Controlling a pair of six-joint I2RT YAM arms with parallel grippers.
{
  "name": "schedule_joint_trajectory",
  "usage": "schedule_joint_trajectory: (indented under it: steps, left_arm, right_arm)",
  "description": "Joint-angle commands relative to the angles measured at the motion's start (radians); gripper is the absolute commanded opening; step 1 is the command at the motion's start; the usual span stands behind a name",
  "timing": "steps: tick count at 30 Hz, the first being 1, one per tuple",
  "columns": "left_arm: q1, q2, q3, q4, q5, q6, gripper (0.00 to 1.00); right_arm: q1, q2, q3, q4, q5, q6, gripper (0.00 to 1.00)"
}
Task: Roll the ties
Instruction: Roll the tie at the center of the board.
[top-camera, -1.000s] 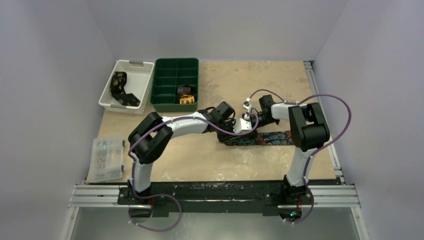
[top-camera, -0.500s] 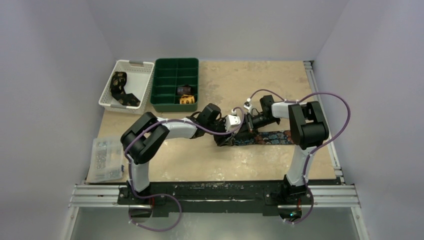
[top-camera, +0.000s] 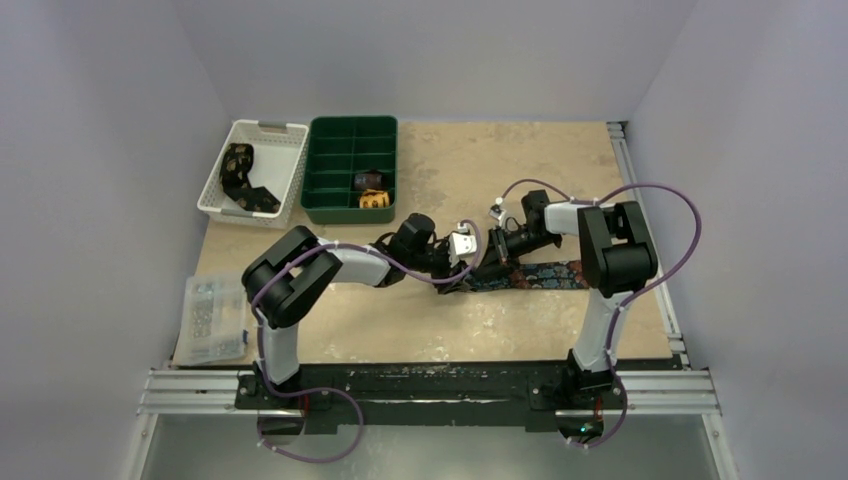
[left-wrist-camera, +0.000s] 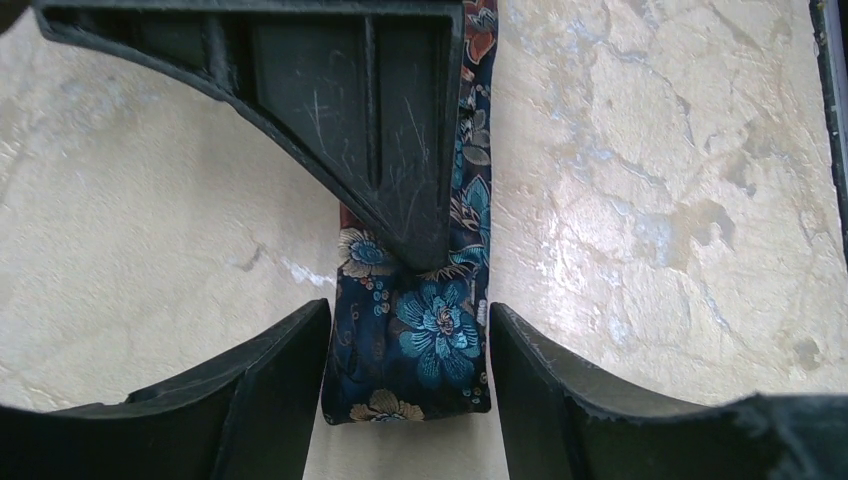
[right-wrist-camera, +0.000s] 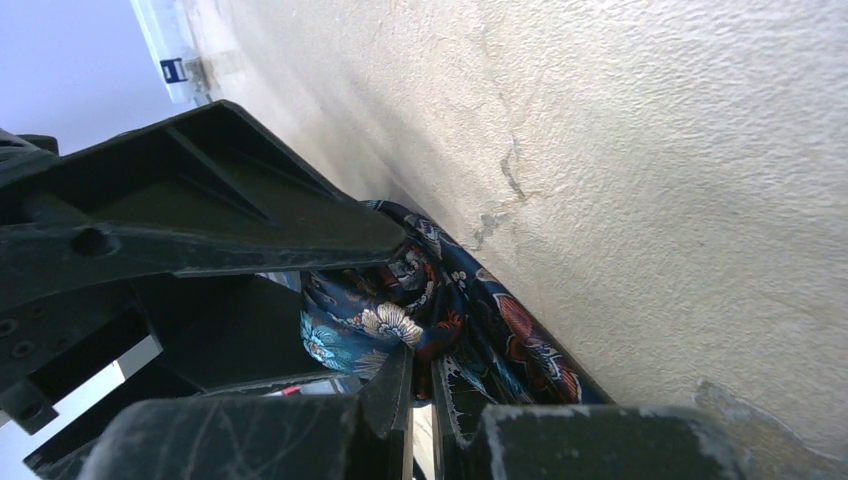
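Observation:
A dark navy tie (top-camera: 535, 275) with a floral print lies flat on the table, its folded left end (left-wrist-camera: 410, 350) sitting between my left gripper's fingers. My left gripper (left-wrist-camera: 408, 320) (top-camera: 453, 276) is open, with a small gap to the fabric on each side. My right gripper (right-wrist-camera: 422, 365) (top-camera: 487, 266) is shut on a bunched fold of the tie (right-wrist-camera: 400, 320), and one of its fingers (left-wrist-camera: 370, 130) presses down on the strip just beyond the folded end. Rolled ties, one brown (top-camera: 369, 181) and one yellow (top-camera: 375, 200), sit in the green bin.
The green divided bin (top-camera: 335, 170) stands at the back left, beside a white basket (top-camera: 285, 170) holding a black-and-gold tie (top-camera: 238, 175). A clear plastic box (top-camera: 213, 318) lies at the left front edge. Purple cables loop over both arms.
My left gripper has opened, letting go of the tie's end. The right gripper has kept its hold and shifted slightly left.

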Motion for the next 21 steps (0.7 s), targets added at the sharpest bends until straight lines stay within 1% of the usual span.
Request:
schedule_joint_trajectory:
  steps: [1, 2, 6, 8, 10, 12, 15, 18, 21]
  left_arm:
    - [-0.001, 0.015, -0.021, 0.132, 0.016, 0.025, 0.57]
    - [-0.001, 0.016, -0.023, 0.135, 0.019, 0.026, 0.55]
    - [-0.005, 0.025, -0.007, 0.11, 0.026, 0.028, 0.38]
    - [-0.012, 0.021, -0.01, 0.063, 0.0, 0.069, 0.35]
    - [-0.021, 0.02, -0.001, -0.017, -0.044, 0.116, 0.32]
    - [-0.023, 0.016, 0.025, -0.126, -0.091, 0.143, 0.27]
    - [-0.027, 0.009, 0.052, -0.254, -0.149, 0.183, 0.22]
    - [-0.038, 0.0, 0.066, -0.337, -0.195, 0.228, 0.22]
    - [-0.049, 0.014, 0.117, -0.456, -0.23, 0.238, 0.25]
  right_arm:
    - [0.003, 0.049, 0.006, 0.009, 0.227, -0.061, 0.0]
    - [0.003, 0.052, 0.008, 0.006, 0.232, -0.059, 0.0]
    - [0.003, 0.058, 0.019, -0.004, 0.207, -0.069, 0.0]
    - [0.003, 0.036, 0.021, -0.004, 0.183, -0.072, 0.0]
    - [0.004, 0.007, 0.021, 0.007, 0.153, -0.067, 0.0]
    - [0.004, -0.011, 0.04, -0.021, 0.13, -0.081, 0.14]
    - [-0.007, -0.05, 0.069, -0.086, 0.1, -0.113, 0.33]
    - [-0.013, -0.087, 0.088, -0.152, 0.054, -0.143, 0.46]
    - [-0.012, -0.099, 0.096, -0.166, -0.004, -0.136, 0.53]
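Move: The tie's rolled end sits just beyond the left hand's open fingers, about 2 cm to its right and 1 cm lower; the right hand already pinches the roll's near side, with the roll's middle some 2 cm to that hand's left. The tie's flat tail runs off to the right, its middle about 16 cm right of the left hand and 10 cm right of the right one. The green bin stands roughly 22 cm ahead and 22 cm left of the left hand. Inward from both edges, the left fingers close by about a third of their opening onto the sides of the tie roll, the hand staying within 1 cm of its place, then tipping its fingertips some 10 degrees farther down. The right hand keeps its pinch until the left has closed, then opens to about half and backs off upward about 1.5 cm, and slightly to the right. ##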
